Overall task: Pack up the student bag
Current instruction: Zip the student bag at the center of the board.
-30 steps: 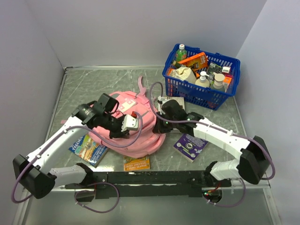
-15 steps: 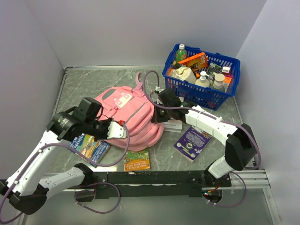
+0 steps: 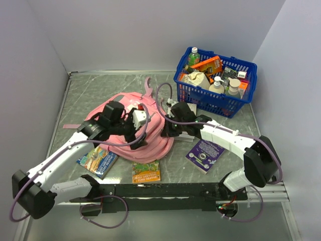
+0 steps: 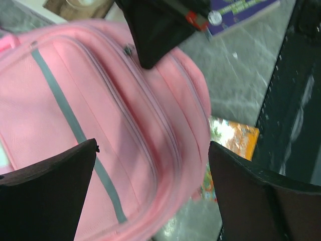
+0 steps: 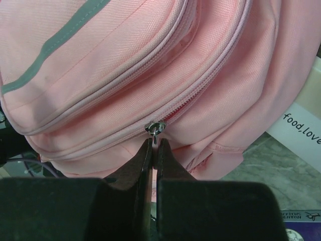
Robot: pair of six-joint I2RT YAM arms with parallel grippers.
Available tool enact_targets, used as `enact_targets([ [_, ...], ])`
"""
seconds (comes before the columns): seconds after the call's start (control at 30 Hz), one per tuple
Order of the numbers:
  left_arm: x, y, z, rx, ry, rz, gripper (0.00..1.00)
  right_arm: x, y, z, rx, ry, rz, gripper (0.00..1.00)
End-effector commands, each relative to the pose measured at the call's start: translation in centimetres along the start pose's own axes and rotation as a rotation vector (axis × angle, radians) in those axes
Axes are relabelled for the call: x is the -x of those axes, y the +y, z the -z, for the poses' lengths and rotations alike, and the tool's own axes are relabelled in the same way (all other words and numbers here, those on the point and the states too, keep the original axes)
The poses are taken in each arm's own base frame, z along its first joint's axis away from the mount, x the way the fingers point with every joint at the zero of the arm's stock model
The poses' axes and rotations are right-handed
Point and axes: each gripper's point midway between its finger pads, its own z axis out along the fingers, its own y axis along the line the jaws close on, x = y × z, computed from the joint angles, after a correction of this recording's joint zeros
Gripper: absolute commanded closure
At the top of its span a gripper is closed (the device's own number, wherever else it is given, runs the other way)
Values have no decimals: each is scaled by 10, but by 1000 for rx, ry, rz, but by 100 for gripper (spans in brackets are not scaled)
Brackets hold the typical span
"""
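The student bag [image 3: 150,138], a soft pink backpack, lies flat in the middle of the table, and its grey-striped front [image 4: 100,125] fills the left wrist view. My left gripper [image 3: 134,131] hovers over the bag's front, open wide [image 4: 150,165], with only pink fabric below the gap. My right gripper [image 3: 168,129] is at the bag's right side, shut [image 5: 154,145] on the metal zipper pull [image 5: 155,128] of a pocket seam. Its black tip [image 4: 160,30] also shows in the left wrist view.
A blue plastic basket [image 3: 228,103] full of bottles and packets stands at the back right. A purple book [image 3: 204,154], an orange book [image 3: 146,171], a blue booklet [image 3: 97,160] and a white book [image 3: 184,134] lie around the bag. The black rail [image 3: 165,191] runs along the near edge.
My left gripper swung from the bag's left side back over its front and opened wide. The right gripper kept its hold on the zipper pull.
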Motion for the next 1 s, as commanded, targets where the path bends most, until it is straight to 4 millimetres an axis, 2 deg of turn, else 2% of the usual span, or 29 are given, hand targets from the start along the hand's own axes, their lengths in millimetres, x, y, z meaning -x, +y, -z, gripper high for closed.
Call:
enact_targets([
  [0.0,35,16,-25,63,-105,31,3,19,19,15,62,-79,17,100],
  [0.03,27,10,-33,50,-82,23,4,18,18,15,58,-75,13,100],
  [0.23,4,9,-62,64,0,35,3,21,29,16,94,-58,0,100],
  [0.33,-2,15,-68,109,22,6,4,23,33,19,109,-60,0,100],
  [0.4,-10,23,-70,148,46,-9,4,25,35,22,112,-63,5,100],
  [0.43,-21,33,-69,213,77,-14,4,25,36,24,117,-63,8,100],
  [0.5,-24,43,-69,276,76,-21,3,26,38,27,125,-67,16,100],
  [0.7,-41,28,-73,207,102,-23,3,26,46,31,163,-55,27,100],
  [0.77,-49,25,-74,192,114,-39,16,25,50,32,181,-49,34,100],
  [0.8,-49,26,-73,193,112,-43,48,25,50,32,184,-48,37,100],
  [0.87,-43,28,-70,207,92,-66,91,25,52,34,192,-48,47,100],
  [0.97,-35,32,-64,228,91,-97,99,28,50,37,182,-56,62,100],
])
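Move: Below the open left hand, about 8 cm down, 3 cm ahead and 3 cm to its right, is the zip seam of the student bag. The right hand already holds the zip pull, about 9 cm right of the left hand, 5 cm ahead and 8 cm lower; from this right hand the seam spot lies some 5 cm left and 2 cm back, about level. The orange book lies about 7 cm back, 3 cm right and 19 cm below the left hand. Sinking about 7 cm onto the student bag, the left hand first slides some 4 cm right, then works forward while turning roughly 10 degrees; only at the end do its wide-open fingers shut, pinching the zip seam just beside the slider. The right hand keeps its grip on the pull, easing back and slightly up by 1 to 2 cm. ##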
